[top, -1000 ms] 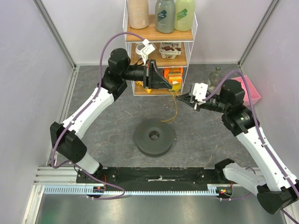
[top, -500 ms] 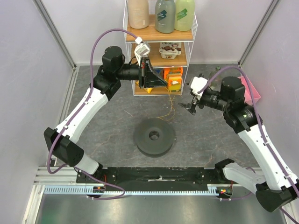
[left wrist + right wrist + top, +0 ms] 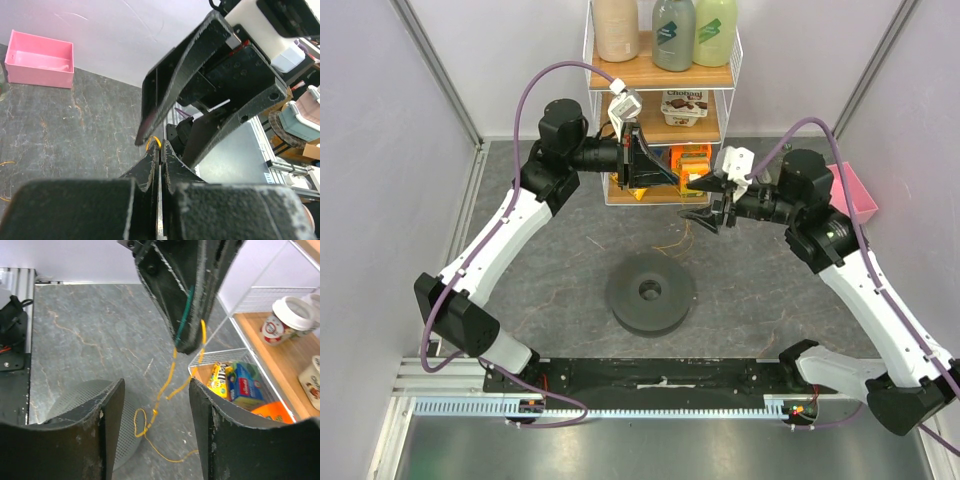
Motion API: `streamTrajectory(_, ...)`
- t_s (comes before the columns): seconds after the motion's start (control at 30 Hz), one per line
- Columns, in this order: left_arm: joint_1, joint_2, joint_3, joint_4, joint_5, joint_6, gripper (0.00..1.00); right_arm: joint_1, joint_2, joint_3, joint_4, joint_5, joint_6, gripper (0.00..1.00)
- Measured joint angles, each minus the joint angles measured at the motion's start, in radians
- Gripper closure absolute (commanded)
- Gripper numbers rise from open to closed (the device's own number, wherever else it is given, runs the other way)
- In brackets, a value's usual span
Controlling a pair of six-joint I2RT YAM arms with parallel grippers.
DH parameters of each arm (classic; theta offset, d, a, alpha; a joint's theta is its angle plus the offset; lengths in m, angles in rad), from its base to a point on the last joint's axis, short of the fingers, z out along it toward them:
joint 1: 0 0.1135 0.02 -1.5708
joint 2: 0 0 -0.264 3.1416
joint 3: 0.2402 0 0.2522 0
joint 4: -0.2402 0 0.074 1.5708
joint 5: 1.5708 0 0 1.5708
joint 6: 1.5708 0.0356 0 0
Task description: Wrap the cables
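Note:
The cable [image 3: 169,376] is a thin yellow-orange wire, pinched at its upper end by my left gripper [image 3: 680,183], which is shut in front of the shelf. A small loop of the cable [image 3: 154,141] sticks out past the left gripper [image 3: 160,146] tips. From there it hangs in loose strands to the floor beside the dark grey round spool [image 3: 651,292], with a small knot partway along. My right gripper [image 3: 701,200] is open just right of the left fingertips, its jaws spread either side of the hanging wire without touching it. The right gripper [image 3: 155,407] holds nothing.
A white wire shelf [image 3: 730,90] at the back holds bottles, a yoghurt cup and snack packets [image 3: 235,382]. A pink bin [image 3: 860,195] sits at the right wall behind the right arm. The spool [image 3: 82,402] lies flat on the grey floor.
My right gripper opened, let go of the wire and moved left and up until its jaws straddle the strand near the left fingertips. The left gripper stays shut on the wire.

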Motion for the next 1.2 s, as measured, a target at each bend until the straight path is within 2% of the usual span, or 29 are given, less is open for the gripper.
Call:
streamTrajectory(0.17, 0.000, 0.000, 0.000, 0.016, 0.001, -0.012, 0.98, 0.045, 0.020, 0.000, 0.020, 0.005, 0.012, 0.61)
streamTrajectory(0.33, 0.000, 0.000, 0.000, 0.029, 0.000, -0.024, 0.98, 0.047, 0.021, -0.018, 0.031, 0.035, 0.013, 0.69)
streamTrajectory(0.4, 0.000, 0.000, 0.000, 0.044, 0.001, -0.034, 0.98, 0.047, 0.021, -0.032, 0.031, 0.050, 0.010, 0.67)
streamTrajectory(0.47, 0.000, 0.000, 0.000, 0.056, 0.001, -0.039, 0.98, 0.047, 0.021, -0.042, 0.031, 0.064, 0.009, 0.58)
streamTrajectory(0.83, 0.000, 0.000, 0.000, 0.076, 0.002, -0.046, 0.98, 0.047, 0.021, -0.045, 0.037, 0.092, 0.043, 0.60)
streamTrajectory(0.9, 0.000, 0.000, 0.000, 0.076, 0.002, -0.046, 0.98, 0.047, 0.021, -0.045, 0.041, 0.100, 0.056, 0.71)
streamTrajectory(1.03, 0.000, 0.000, -0.002, 0.077, 0.002, -0.046, 0.98, 0.047, 0.021, -0.045, 0.048, 0.116, 0.070, 1.00)
streamTrajectory(1.17, 0.000, 0.000, -0.007, 0.077, 0.002, -0.050, 0.97, 0.047, 0.021, -0.045, 0.048, 0.127, 0.077, 1.00)
streamTrajectory(1.2, 0.000, 0.000, -0.008, 0.077, 0.002, -0.050, 0.85, 0.047, 0.021, -0.045, 0.048, 0.131, 0.077, 1.00)
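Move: The yellow cable is still pinched in the left fingertips, its two strands hanging between the right hand's open fingers; the spot to grip is about 1 cm ahead, 1 cm left and 2 cm below the right hand, and roughly 4 cm below the left hand, 1 cm back and 1 cm right. From the right hand, the grey disc lies some 8 cm back, 6 cm left and 33 cm below; the orange snack bags sit about 17 cm ahead, 4 cm right, 28 cm below. Both hanging strands of the yellow cable get pinched just under the left fingertips: the right hand slips about 1 cm left, then sinks some 2 cm while easing forward, its part-open fingers narrowing, pausing partly open, then shutting on the strands. The left hand keeps its pinch and lifts about 1 cm. ##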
